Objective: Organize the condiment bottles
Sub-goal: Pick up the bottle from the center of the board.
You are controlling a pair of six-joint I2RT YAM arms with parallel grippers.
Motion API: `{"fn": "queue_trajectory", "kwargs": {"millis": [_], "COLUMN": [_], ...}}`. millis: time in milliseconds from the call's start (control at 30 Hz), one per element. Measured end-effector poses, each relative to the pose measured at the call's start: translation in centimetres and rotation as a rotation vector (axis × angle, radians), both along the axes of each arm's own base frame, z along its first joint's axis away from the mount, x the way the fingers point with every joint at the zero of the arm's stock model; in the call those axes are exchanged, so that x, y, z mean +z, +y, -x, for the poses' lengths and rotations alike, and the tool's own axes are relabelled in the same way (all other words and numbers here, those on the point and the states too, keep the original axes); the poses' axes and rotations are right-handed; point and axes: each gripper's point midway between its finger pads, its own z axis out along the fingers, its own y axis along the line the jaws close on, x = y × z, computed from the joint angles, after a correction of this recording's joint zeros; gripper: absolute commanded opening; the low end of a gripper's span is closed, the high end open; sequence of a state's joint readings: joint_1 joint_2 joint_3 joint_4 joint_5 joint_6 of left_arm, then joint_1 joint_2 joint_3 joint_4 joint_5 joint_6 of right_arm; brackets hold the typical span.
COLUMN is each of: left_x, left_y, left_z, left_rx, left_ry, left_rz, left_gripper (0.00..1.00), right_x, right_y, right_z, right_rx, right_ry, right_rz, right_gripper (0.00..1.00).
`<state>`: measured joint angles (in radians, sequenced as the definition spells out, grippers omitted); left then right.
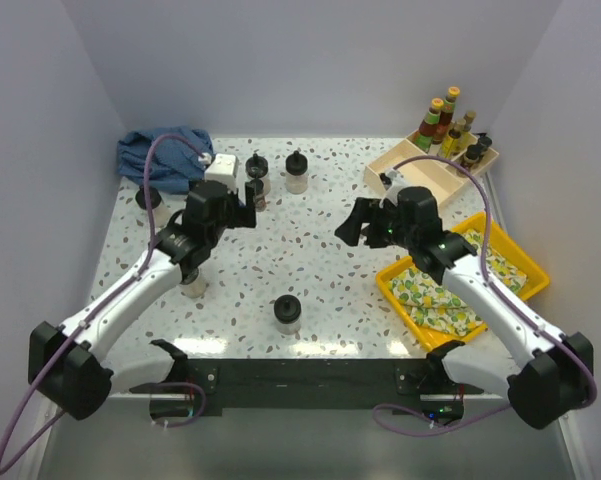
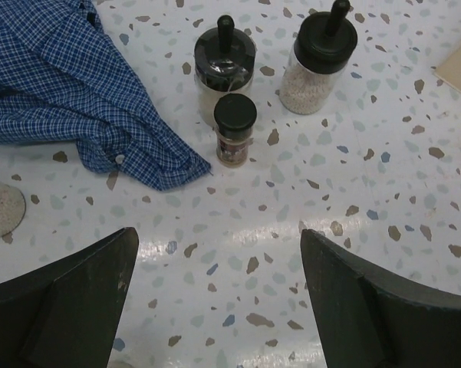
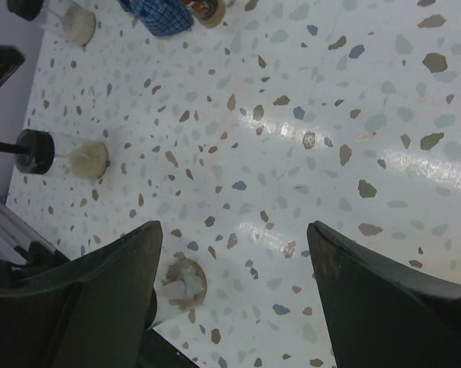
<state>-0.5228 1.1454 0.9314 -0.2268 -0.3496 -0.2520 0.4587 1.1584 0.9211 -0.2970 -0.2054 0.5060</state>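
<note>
Several condiment bottles stand loose on the speckled table. In the left wrist view a tiny dark shaker (image 2: 235, 129) stands in front of two black-lidded jars (image 2: 224, 65) (image 2: 322, 57). My left gripper (image 2: 218, 234) hangs open over bare table, short of the shaker, with nothing between its fingers. The overhead view shows that gripper (image 1: 248, 195) beside those jars (image 1: 296, 172). My right gripper (image 1: 352, 225) is open at mid-table and holds nothing. No jar stands close to its left finger (image 3: 115, 291). Another jar (image 1: 287, 313) stands near the front. Slim sauce bottles (image 1: 442, 118) stand in the beige tray (image 1: 410, 172).
A crumpled blue checked cloth (image 1: 165, 155) lies at the back left. A yellow tray (image 1: 400, 285) with a lemon-print cloth sits at the right under my right arm. One more jar (image 1: 193, 283) stands beneath my left arm. White walls close in the table.
</note>
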Motion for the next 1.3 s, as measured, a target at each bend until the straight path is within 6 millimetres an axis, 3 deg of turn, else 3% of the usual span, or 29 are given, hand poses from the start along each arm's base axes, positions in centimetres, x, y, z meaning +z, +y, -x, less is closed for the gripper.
{"fn": "queue_trajectory", "kwargs": {"millis": [100, 200, 467, 600, 800, 900, 1133, 1300], "left_x": [-0.1, -1.5, -7.7, -9.3, -9.3, -9.7, -11.5, -11.5], "left_y": [0.1, -0.6, -2.3, -1.7, -1.0, -1.7, -2.7, -3.1], "left_z": [-2.9, -5.6, -11.7, -13.4, -15.3, -16.1, -16.1, -15.9], "left_rx": [0.021, 0.015, -0.01, 0.004, -0.008, -0.037, -0.09, -0.111], "left_ry": [0.015, 0.038, 0.143, 0.163, 0.133, 0.128, 0.161, 0.165], "left_rz": [0.006, -0.012, -0.101, -0.124, -0.128, -0.119, -0.117, -0.104], "left_gripper": [0.92, 0.92, 0.91, 0.9, 0.82, 0.74, 0.3, 0.14], "right_x": [1.6, 2.3, 0.4, -0.6, -0.6, -0.6, -0.4, 0.3], "right_y": [-0.8, -1.1, -0.5, 0.0, 0.1, 0.1, 0.1, -0.1], "right_z": [1.2, 1.7, 2.4, 2.2, 2.0, 2.0, 2.0, 2.3], "right_rx": [0.015, 0.026, 0.073, 0.092, 0.095, 0.096, 0.095, 0.093], "right_ry": [-0.091, -0.134, -0.105, -0.076, -0.08, -0.078, -0.077, -0.088], "right_rz": [-0.012, -0.011, -0.022, -0.019, -0.022, -0.023, -0.022, -0.026], "right_gripper": [0.81, 0.81, 0.81, 0.81, 0.81, 0.8, 0.8, 0.8]}}
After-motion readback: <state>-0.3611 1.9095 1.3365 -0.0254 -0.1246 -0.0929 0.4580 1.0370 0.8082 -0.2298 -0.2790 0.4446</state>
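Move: The small black-capped bottle stands about 16 cm ahead of the left hand, 3 cm to its right, its middle some 15 cm below. A jar with a black lid is about 6 cm straight beyond the bottle, and another black-lidded jar 6 cm farther out and 10 cm to the right of it; the blue cloth's middle lies roughly 10 cm beyond and 20 cm left of it. From the right hand the bottle is about 21 cm ahead, 22 cm left and 14 cm below. The left hand reaches forward about 16 cm towards the small bottle, at first level and then sinking, some 11 cm in all, with the fingers tipping down roughly 10 degrees and a slight drift to the right near the end, short of the jar behind. Over the bottle it slows and makes the last 2 cm or so downward while its wide-open fingers close to about half, pinching the black cap from both sides, then holds there; the right hand meanwhile eases back about 2 cm, empty. ##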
